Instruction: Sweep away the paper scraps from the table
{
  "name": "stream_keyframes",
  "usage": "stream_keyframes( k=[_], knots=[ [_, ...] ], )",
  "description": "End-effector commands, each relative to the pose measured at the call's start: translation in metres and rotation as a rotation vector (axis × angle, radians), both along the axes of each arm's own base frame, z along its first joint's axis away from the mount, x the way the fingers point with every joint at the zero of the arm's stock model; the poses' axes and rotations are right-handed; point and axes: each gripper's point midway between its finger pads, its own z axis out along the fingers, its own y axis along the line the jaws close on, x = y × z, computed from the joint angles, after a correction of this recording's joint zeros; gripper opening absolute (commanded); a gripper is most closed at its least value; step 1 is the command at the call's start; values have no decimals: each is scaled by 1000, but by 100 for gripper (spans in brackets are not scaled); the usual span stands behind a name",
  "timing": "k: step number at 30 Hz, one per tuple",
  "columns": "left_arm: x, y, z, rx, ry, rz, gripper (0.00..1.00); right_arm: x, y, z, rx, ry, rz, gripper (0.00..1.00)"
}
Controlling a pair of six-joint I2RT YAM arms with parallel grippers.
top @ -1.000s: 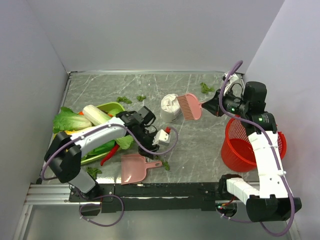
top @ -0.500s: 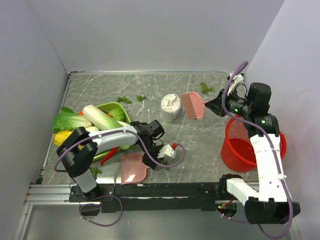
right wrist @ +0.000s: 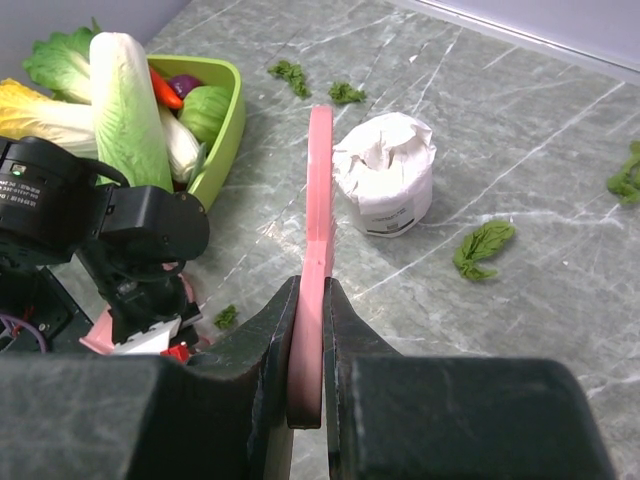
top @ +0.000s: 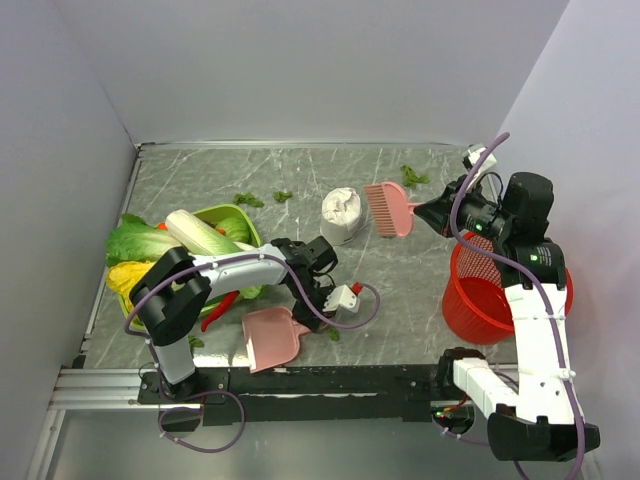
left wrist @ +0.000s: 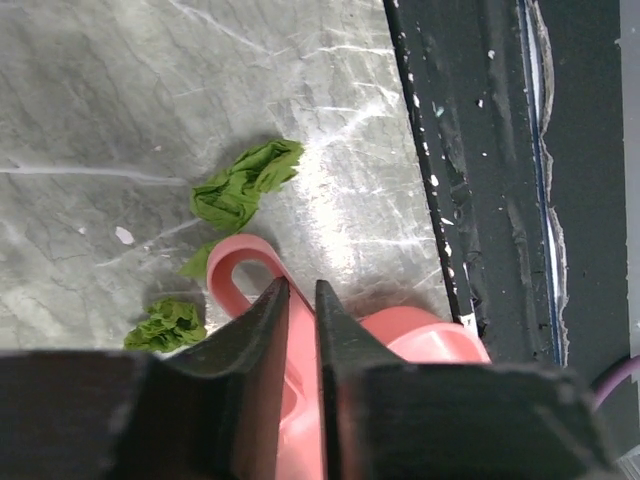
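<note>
The pink dustpan (top: 272,338) lies on the table (top: 400,290) near the front edge. My left gripper (top: 300,305) is shut on its looped handle (left wrist: 240,262), which shows pink between the left gripper's (left wrist: 297,285) jaws. Two paper scraps (left wrist: 240,185) (left wrist: 168,322) lie just past the handle. Over the back right of the table, my right gripper (top: 425,210) is shut on a pink brush (top: 388,208), held edge-on in the right wrist view (right wrist: 320,200). More paper scraps (top: 247,200) (top: 412,177) (right wrist: 483,245) lie scattered at the back.
A white crumpled lump (top: 341,215) stands mid-table beside the brush. A green tray (top: 235,210) of vegetables and a lettuce (top: 135,240) fill the left side. A red mesh basket (top: 495,290) stands at the right, under the right arm. The black front rail (left wrist: 480,180) runs close to the dustpan.
My left gripper came down to the dustpan's handle and its jaws narrowed onto it; the dustpan turned slightly. The right arm drew back a little to the right with the brush.
</note>
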Motion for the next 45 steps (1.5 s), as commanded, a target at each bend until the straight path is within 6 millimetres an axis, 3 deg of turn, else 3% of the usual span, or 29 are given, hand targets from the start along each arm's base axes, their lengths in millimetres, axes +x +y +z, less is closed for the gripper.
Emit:
stream_keyframes(
  k=[1,2,5,16,25,33,40,45],
  knots=[
    [-3,-4,3,-14,0,-41,14,-3,0,10,16,-37,-1,0],
    [-4,-4,4,-14,2,-48,7,-2,0,9,15,-36,-2,0],
    [-3,-5,7,-27,-5,-56,1,0,-1,8,11,-34,-2,0],
    [-17,-10,20,-136,18,-181,1,4,-1,9,-4,-30,11,0],
    [-6,-34,26,-211,-34,-358,1,0,-3,4,-32,-23,10,0],
    [2,-12,10,-177,-220,-690,1,1,-6,3,-35,-29,-7,0],
    [24,14,13,-144,-387,-900,1,9,-5,1,-8,-5,-16,0],
    [32,22,17,-156,-439,-978,1,15,-5,1,7,-1,-21,0]
  ],
)
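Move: The left fingers straddle the dustpan's handle; the pan's middle is about 9 cm to their left, 3 cm back and 2 cm below. On the table, 5 cm down, one paper scrap lies 3 cm ahead and 1 cm right, another 5 cm right and 2 cm back. The red chili is about 20 cm left and 4 cm ahead. From the right hand, the dustpan is roughly 32 cm left, 16 back and 33 below. Left fingers close on the dustpan's handle and turn the pan clockwise roughly 50 degrees, ending about 3 cm forward. ##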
